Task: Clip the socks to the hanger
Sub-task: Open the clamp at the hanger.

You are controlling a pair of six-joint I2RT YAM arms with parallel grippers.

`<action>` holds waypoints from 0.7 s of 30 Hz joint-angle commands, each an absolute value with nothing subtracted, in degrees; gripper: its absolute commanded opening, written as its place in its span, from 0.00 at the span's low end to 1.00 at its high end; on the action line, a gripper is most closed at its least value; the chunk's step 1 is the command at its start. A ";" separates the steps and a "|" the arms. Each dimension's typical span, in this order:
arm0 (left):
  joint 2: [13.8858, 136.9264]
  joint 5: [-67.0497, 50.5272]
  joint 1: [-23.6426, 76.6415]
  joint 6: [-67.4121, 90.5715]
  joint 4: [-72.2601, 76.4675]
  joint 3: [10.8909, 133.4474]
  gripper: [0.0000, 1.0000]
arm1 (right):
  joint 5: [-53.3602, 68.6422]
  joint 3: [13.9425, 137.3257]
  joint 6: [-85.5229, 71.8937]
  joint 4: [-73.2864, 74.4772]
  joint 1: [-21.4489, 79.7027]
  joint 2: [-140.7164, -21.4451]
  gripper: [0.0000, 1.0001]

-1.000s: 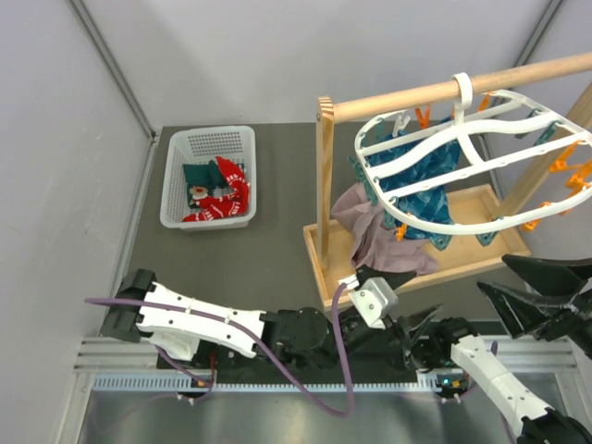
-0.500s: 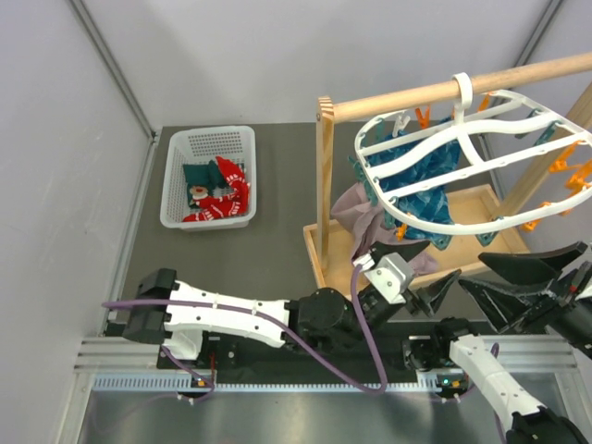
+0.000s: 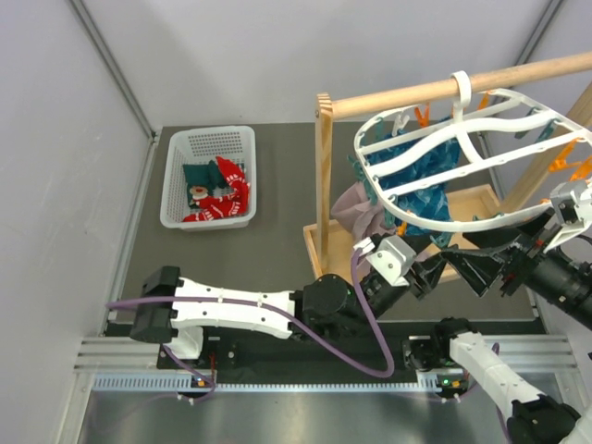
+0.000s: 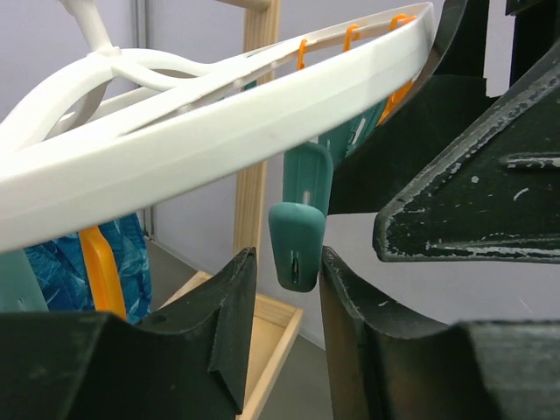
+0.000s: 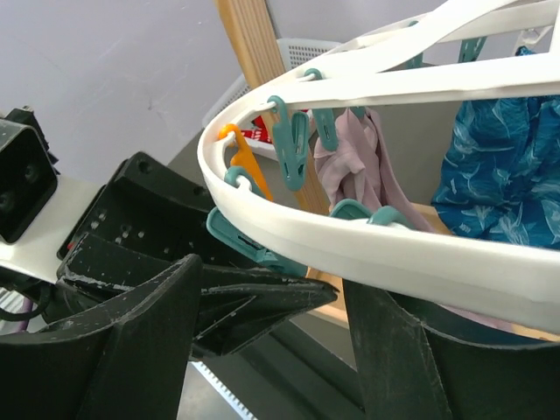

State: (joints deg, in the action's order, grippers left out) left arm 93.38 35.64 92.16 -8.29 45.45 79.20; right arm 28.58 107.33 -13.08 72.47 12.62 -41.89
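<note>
The white hanger point(image 3: 460, 100) hangs by its hook from a wooden rod. Its rim fills the left wrist view point(image 4: 219, 131) and crosses the right wrist view point(image 5: 394, 249). My left gripper point(image 3: 433, 275) reaches up to the near rim, its jaws point(image 4: 285, 262) narrowed around a hanging teal clip point(image 4: 296, 249), with a thin gap on the clip's left side. My right gripper point(image 3: 486, 259) stands open just right of it, below the rim point(image 5: 271, 306), holding nothing. The socks point(image 3: 217, 190), red and dark green, lie in the white basket point(image 3: 176, 166) far left.
A wooden stand point(image 3: 324, 185) with a tray point(image 3: 486, 199) carries the rod. A teal-blue cloth point(image 3: 430, 185) and a mauve cloth point(image 3: 356, 213) hang from the frame. Orange clips point(image 3: 569, 162) dangle at its right end. Grey walls close in on both sides.
My left arm has stretched right and up to the hanger's near rim, and its jaws have narrowed around the teal clip. My right gripper has moved left, up under the rim.
</note>
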 commanded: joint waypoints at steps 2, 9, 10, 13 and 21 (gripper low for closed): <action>93.52 33.75 91.76 -6.77 47.38 82.09 0.36 | 28.65 109.42 -13.01 70.84 11.96 -44.47 0.65; 93.43 34.19 91.76 -4.49 42.20 84.46 0.09 | 29.79 110.92 -13.62 70.40 10.99 -45.61 0.65; 93.43 34.36 91.76 -4.22 41.67 84.72 0.07 | 29.79 110.92 -13.62 70.49 10.99 -45.62 0.65; 93.34 35.68 91.76 -2.82 38.68 86.12 0.00 | 29.53 111.18 -13.62 70.40 10.99 -46.05 0.65; 98.08 40.60 91.85 4.91 18.74 99.20 0.00 | 28.92 112.24 -13.71 70.75 10.55 -46.58 0.64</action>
State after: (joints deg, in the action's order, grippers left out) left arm 96.36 37.23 92.09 0.32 27.57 92.71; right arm 28.77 111.15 -13.52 72.03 11.44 -45.34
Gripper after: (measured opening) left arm 0.241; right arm 0.644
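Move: The teal clamp on the hanger's near rim is already between the left fingertips, its middle only about 1 cm ahead, 1 cm right and 1 cm above. An orange clamp hangs roughly 5 cm to the left of that clamp and 1 cm farther out; another teal clamp is some 5 cm to its right, level with it. From the right hand, the teal clamp between the left fingers lies about 2 cm ahead, 2 cm left and 1 cm up. Closing first while nearly in place, the left fingers pinch the teal clamp's lower end, then hold their grip as the hand eases up and right about 2 cm each, mostly late, its fingers tipping down. The right hand rises about 1.5 cm and goes forward about 1 cm beside the clamp, fingers still spread, one of them under the near rim. ##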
